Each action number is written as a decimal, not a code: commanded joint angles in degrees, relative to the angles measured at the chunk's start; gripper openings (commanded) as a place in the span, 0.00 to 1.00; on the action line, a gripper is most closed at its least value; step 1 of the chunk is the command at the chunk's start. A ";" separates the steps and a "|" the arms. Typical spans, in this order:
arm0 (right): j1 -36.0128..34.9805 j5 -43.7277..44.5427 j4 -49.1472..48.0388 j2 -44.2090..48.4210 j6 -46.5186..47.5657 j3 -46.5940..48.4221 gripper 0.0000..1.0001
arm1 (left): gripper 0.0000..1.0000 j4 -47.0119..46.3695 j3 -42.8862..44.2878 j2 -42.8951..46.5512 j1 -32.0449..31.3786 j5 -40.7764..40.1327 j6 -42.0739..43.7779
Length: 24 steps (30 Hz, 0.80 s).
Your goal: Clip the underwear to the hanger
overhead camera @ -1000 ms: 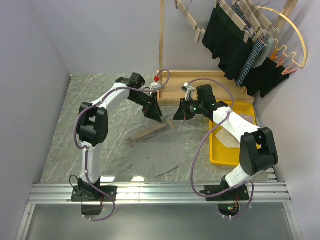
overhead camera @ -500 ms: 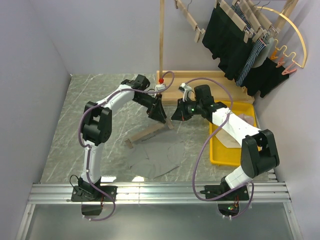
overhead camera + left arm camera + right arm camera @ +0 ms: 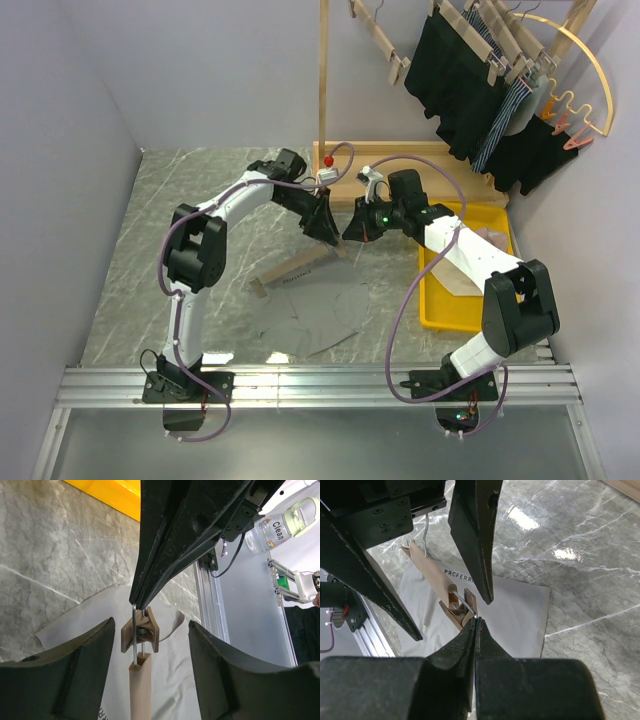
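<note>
The hanger (image 3: 295,268), a pale wooden bar, lies slanted with its right end lifted off the table. My right gripper (image 3: 350,236) (image 3: 476,620) is shut on the thin metal wire at that end, just above the wooden clip (image 3: 462,610). My left gripper (image 3: 330,238) (image 3: 150,630) is open and straddles the same clip (image 3: 141,632), with a gap on each side. The light grey underwear (image 3: 320,315) (image 3: 175,675) (image 3: 520,615) lies spread flat on the table beneath the hanger. The hanger's hook (image 3: 426,532) shows farther along the bar.
A yellow tray (image 3: 432,300) with a pale garment sits at the right. Behind the grippers stand a wooden rack base (image 3: 430,160) and post (image 3: 323,80). Black garments (image 3: 455,80), spare wooden hangers (image 3: 385,45) and a yellow hoop hanger (image 3: 595,70) hang at the back right.
My left gripper has moved right to the hanger's raised end and its jaws have narrowed around the clip. The right gripper has kept its hold on the wire almost in place.
</note>
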State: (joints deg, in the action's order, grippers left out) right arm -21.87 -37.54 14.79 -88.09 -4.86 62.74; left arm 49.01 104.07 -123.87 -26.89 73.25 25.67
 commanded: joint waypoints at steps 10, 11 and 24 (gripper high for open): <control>-0.02 -1.04 -1.34 1.17 -1.73 2.03 0.00 | 0.45 3.89 0.17 -0.23 -0.70 -0.13 5.17; 0.07 -1.13 -1.43 1.08 -1.82 2.04 0.00 | 0.42 4.16 0.08 -0.23 -0.70 -0.39 5.44; 0.25 -1.13 -0.99 0.12 -2.08 2.56 0.00 | 0.00 7.76 2.09 -1.45 -0.70 -0.57 8.77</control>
State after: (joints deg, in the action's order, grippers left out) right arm -21.89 -39.00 16.56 -88.27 -6.26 62.72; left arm 53.76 104.05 -124.42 -27.05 72.66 30.96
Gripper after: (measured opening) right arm 0.008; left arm 0.063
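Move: Just beyond the left hand's open fingertips, some 1 cm to its right and 1 cm lower, is the hanger's near clip; from the right hand the clip lies about 1 cm back, 2 cm left and 1 cm below. From the left hand the hanger bar's middle lies about 5 cm back, 7 cm left and a little lower, and the grey underwear spreads on the table roughly 14 cm back, 5 cm left and 13 cm below. Closing from about two-thirds open to almost shut, the left fingers take the hanger's near clip between them and pinch it, while that hand eases about 1 cm down and 1 cm back. The right hand keeps its shut grip on the clip's metal wire and gives back towards its base by about 1 cm, hardly tilting. ##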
